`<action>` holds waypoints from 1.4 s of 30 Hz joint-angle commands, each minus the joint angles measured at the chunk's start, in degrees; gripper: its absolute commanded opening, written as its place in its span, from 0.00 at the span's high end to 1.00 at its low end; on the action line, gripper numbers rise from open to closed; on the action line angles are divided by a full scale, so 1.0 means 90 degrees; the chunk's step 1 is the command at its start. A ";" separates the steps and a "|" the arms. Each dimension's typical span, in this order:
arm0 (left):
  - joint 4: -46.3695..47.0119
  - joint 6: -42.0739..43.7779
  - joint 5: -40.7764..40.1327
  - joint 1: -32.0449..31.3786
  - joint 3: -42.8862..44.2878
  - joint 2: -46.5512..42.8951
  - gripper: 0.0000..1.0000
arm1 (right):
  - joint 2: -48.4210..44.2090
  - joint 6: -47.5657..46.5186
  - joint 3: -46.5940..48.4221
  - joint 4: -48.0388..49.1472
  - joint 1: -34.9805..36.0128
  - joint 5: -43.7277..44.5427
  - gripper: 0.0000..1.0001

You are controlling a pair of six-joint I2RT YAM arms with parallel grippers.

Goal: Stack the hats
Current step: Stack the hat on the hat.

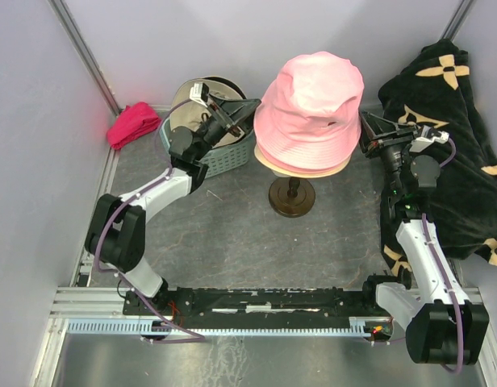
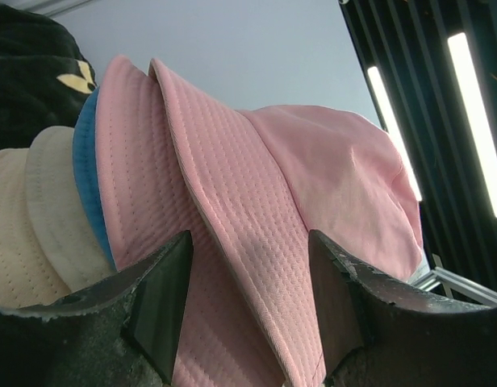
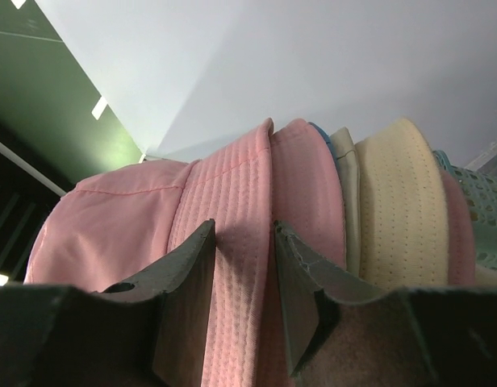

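A stack of hats sits on a dark round stand [image 1: 291, 197] mid-table, with a pink hat [image 1: 313, 105] on top and a cream brim [image 1: 266, 161] showing under it. My left gripper [image 1: 247, 109] is open at the stack's left side; in its wrist view [image 2: 248, 242] the top pink brim [image 2: 232, 210] runs between the jaws, above a second pink brim [image 2: 131, 177], a blue one [image 2: 85, 177] and cream ones [image 2: 31, 226]. My right gripper [image 1: 366, 129] is at the stack's right side. Its jaws [image 3: 244, 228] stand partly open on either side of the pink brim [image 3: 232, 193].
A pale green basket [image 1: 228, 160] stands behind and left of the stand, with a tan hat [image 1: 196, 93] at it. A magenta cloth [image 1: 133, 125] lies at the far left. A large black cloth with beige flowers [image 1: 454, 145] covers the right side.
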 commanded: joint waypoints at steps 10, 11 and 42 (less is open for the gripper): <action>0.1150 -0.0621 0.0340 -0.0071 0.0839 0.0757 0.47 | 0.0189 0.0168 0.0393 0.0608 -0.0037 -0.0215 0.57; 0.1202 -0.0761 0.0348 -0.0080 0.0868 0.0790 0.49 | 0.0204 0.0188 0.0401 0.0619 -0.0038 -0.0220 0.58; 0.2003 -0.1012 -0.0231 -0.0054 -0.0264 0.1106 0.97 | -0.0156 -0.0376 -0.0376 -0.0342 -0.0068 0.0298 0.98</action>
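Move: Pinch points are the two sides of the pink hat's brim, already between both sets of open fingers. The hat's middle lies about 12 cm to the left hand's right, 2 cm back and 4 cm up, and about 13 cm to the right hand's left, straight across and 4 cm up. From the left hand, the stacked hats' middle lies roughly 12 cm right, 3 cm back and 3 cm down; the basket hats are some 12 cm left, 6 cm ahead and 25 cm down. Closing on the pink brim from both sides, the left fingers edge about 1.5 cm forward and right as they shut and pinch it, then sink some 1.5 cm and ease back, that wrist rolling about 8 degrees, left side down. The right hand creeps 1 cm forward, shuts its fingers on its side of the brim, then draws back as far and slightly down. ##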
